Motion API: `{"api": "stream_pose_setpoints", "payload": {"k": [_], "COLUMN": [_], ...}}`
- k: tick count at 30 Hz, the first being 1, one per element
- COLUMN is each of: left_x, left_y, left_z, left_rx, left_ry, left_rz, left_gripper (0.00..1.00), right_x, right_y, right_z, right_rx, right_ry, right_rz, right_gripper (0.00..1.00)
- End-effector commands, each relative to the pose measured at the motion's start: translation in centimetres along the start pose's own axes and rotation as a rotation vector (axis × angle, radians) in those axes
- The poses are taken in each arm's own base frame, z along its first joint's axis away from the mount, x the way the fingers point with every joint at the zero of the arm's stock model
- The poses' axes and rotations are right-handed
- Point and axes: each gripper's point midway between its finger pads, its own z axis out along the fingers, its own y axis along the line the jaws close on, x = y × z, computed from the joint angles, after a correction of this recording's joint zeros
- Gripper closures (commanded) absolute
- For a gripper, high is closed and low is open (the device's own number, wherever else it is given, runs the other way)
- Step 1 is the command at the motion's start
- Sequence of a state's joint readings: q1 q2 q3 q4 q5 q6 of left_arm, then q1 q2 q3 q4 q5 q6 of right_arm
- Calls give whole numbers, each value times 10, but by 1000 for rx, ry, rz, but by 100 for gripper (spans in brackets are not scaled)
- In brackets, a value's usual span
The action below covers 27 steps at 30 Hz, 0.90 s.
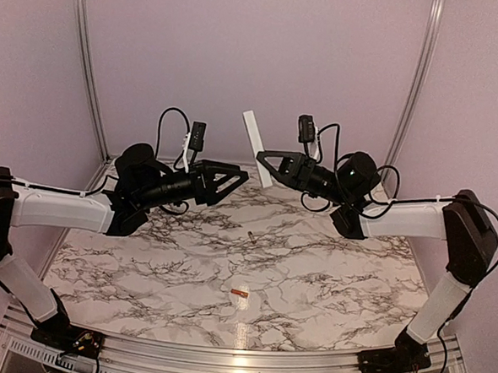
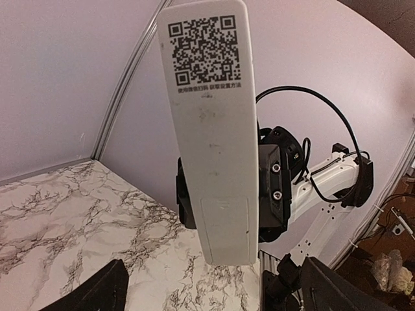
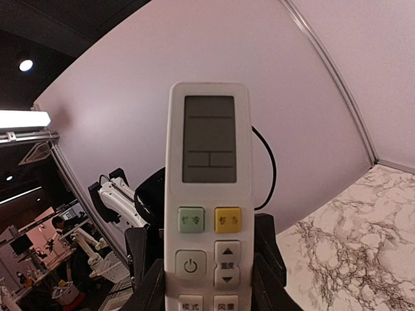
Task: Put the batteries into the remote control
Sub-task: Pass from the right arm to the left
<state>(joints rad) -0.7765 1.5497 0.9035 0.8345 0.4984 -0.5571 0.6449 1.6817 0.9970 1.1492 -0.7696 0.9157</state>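
Note:
The remote control (image 1: 256,147) is a slim white bar held upright above the back of the table, with my right gripper (image 1: 262,160) shut on its lower half. The right wrist view shows its face (image 3: 209,194) with a grey display and green and yellow buttons, and a black finger (image 3: 144,285) on each side. Its back (image 2: 211,142) fills the left wrist view, showing a QR code and a closed battery cover at the bottom. My left gripper (image 1: 244,177) stands open just left of the remote, apart from it. Two batteries (image 1: 252,236) (image 1: 240,294) lie on the marble table.
The marble table top (image 1: 168,266) is ringed by pale walls and metal corner rails (image 1: 86,58). The left arm (image 3: 117,194) shows behind the remote in the right wrist view. The right arm (image 2: 324,188) stands behind it in the left wrist view.

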Motion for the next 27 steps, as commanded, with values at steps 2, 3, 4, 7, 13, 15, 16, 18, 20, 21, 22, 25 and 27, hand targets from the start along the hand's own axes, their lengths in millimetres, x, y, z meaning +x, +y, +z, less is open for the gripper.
{"api": "stream_pose_setpoints", "payload": {"k": [2, 3, 4, 7, 13, 15, 16, 18, 20, 21, 22, 25, 27], "left_x": [-6, -4, -3, -1, 1, 2, 3, 3, 2, 2, 1, 3, 3], "left_y": [-14, -14, -14, -17, -27, -28, -30, -31, -32, -32, -33, -35, -36], "left_z": [17, 20, 21, 24, 30, 31, 32, 33, 34, 34, 35, 38, 38], "left_rx": [54, 55, 57, 71, 116, 124, 129, 135, 137, 141, 146, 162, 169], "left_ry": [-20, -16, -16, -19, -14, -9, -9, -8, -11, -14, -16, -15, -18], "left_rz": [29, 28, 26, 20, 22, 22, 22, 25, 26, 27, 27, 19, 14], "left_gripper": [6, 6, 8, 11, 17, 19, 20, 23, 26, 28, 29, 35, 38], "right_x": [-12, -12, -12, -11, -8, -7, -7, -7, -6, -6, -5, -5, -5], "right_y": [28, 28, 30, 32, 35, 34, 34, 35, 35, 35, 35, 35, 36], "right_z": [13, 13, 13, 14, 17, 17, 17, 17, 18, 18, 18, 18, 18], "right_rx": [-97, -98, -103, -115, -135, -138, -139, -142, -144, -145, -146, -146, -151], "right_ry": [-30, -30, -31, -32, -30, -30, -30, -30, -28, -26, -25, -26, -25], "right_rz": [-48, -48, -47, -39, -34, -31, -30, -31, -30, -29, -29, -29, -30], "right_gripper": [88, 88, 88, 88, 87, 87, 87, 87, 87, 87, 87, 87, 87]}}
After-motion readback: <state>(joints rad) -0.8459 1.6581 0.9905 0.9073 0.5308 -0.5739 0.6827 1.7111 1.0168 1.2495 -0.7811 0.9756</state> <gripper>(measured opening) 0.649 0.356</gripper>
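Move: The right hand still holds the remote, standing and leaning forward; its middle is about 2 cm forward, 2 cm left and 3 cm above that hand. The left gripper waits some 8 cm to the right hand's left, 2 cm back and 4 cm below. From the left hand, the remote's middle is about 6 cm right, 3 cm forward and 6 cm up; about 30 cm below, one battery lies 6 cm forward and 5 cm right, the orange one 14 cm back and 2 cm right. No new contact can be made out: the left hand brings its fingertips around the remote's lower, battery-door end, easing about 4 cm right and 2 cm back while the wide-open fingers close by about a third. The right hand keeps its grip and draws the remote about 2 cm back, a little up and towards the left gripper. ##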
